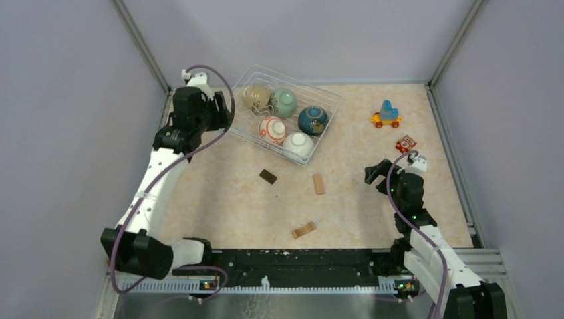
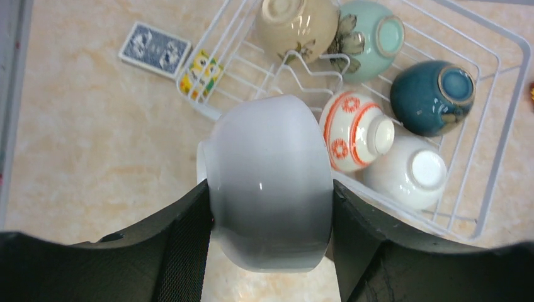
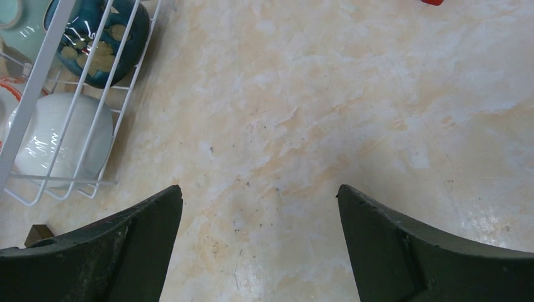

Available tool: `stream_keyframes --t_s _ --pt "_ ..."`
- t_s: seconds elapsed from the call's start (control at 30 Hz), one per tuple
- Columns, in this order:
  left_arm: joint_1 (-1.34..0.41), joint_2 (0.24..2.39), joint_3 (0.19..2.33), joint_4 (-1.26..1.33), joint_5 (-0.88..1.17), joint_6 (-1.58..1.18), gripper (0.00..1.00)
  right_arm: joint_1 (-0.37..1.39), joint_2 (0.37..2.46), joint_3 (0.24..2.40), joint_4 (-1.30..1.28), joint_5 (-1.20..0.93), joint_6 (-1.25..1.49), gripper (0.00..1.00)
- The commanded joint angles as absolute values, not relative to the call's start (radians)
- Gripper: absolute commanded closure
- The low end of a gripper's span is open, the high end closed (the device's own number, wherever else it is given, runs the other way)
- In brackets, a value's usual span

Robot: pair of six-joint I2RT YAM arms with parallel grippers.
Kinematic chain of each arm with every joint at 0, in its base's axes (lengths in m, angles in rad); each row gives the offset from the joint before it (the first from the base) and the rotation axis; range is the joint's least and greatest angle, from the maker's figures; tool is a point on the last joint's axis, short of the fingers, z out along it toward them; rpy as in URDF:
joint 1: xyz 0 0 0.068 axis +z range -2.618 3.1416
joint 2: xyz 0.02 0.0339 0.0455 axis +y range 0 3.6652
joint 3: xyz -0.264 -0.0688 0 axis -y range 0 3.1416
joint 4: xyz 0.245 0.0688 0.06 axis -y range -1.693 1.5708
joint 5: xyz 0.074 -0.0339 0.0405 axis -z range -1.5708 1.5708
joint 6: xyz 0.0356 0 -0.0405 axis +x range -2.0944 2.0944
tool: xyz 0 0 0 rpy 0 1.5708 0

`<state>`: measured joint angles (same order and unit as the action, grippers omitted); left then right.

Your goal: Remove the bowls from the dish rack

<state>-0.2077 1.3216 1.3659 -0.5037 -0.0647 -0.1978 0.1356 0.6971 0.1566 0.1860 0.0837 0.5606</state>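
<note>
My left gripper (image 2: 271,189) is shut on a plain white bowl (image 2: 264,138), with one finger against each side of it, at the left rim of the dish rack (image 2: 497,145). In the top view this gripper (image 1: 216,114) hides the held bowl. Inside the rack (image 1: 328,97) lie a beige bowl (image 1: 255,97), a mint green bowl (image 1: 284,102), a dark blue bowl (image 1: 312,120), an orange-patterned white bowl (image 1: 273,129) and another white bowl (image 1: 298,144), bottoms up or tilted. My right gripper (image 1: 376,171) (image 3: 258,189) stands open over bare table, right of the rack.
A blue playing card (image 2: 154,48) and a small colourful item (image 2: 200,74) lie by the rack's far-left corner. Brown blocks (image 1: 268,176) (image 1: 318,184) (image 1: 304,230) are scattered mid-table. A toy train (image 1: 386,115) and a red toy (image 1: 406,143) sit at the right.
</note>
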Motion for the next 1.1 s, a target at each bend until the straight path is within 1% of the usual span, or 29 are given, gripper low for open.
stream_keyframes --t_s 0.0,0.13,0.3,0.47,0.63,0.93,1.07 --pt "-0.178 1.152 1.204 -0.450 0.070 -0.316 0.41 0.142 0.679 0.152 0.209 0.081 0.555 0.08" --pt "-0.175 1.049 1.068 -0.456 0.239 -0.383 0.41 0.141 0.672 0.150 0.209 0.079 0.557 0.08" --pt "-0.175 1.001 0.908 -0.417 0.387 -0.478 0.41 0.141 0.672 0.150 0.209 0.078 0.559 0.08" --pt "-0.175 1.002 0.794 -0.338 0.396 -0.571 0.39 0.141 0.665 0.149 0.207 0.076 0.560 0.08" --pt "-0.175 1.050 0.730 -0.277 0.396 -0.621 0.39 0.142 0.657 0.146 0.207 0.077 0.561 0.08" --pt "-0.175 1.156 0.654 -0.221 0.413 -0.617 0.40 0.141 0.652 0.144 0.207 0.073 0.562 0.08" --pt "-0.175 1.191 0.633 -0.218 0.387 -0.615 0.38 0.142 0.652 0.144 0.207 0.075 0.562 0.08"
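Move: My left hand already holds the white bowl in the air. The place for it is the bare table on the near side of the dish rack, about 13 cm back, 6 cm to the right and 28 cm below. The dark block lies roughly 8 cm back and 9 cm right, 28 cm down; in the rack, the striped bowl sits some 9 cm ahead, 10 cm right and 20 cm below. From my right hand, that bare spot is about level, some 37 cm left and 8 cm lower. Keeping the white bowl pinched, I swing my left hand back from the rack by about 12 cm, drifting some 6 cm right and already sinking. Then I lower it nearly straight down towards the bare table beside the dark block, about 20 cm down in all. On the way I roll the hand's left side down and tip the fingers down, each by some 30 degrees. ##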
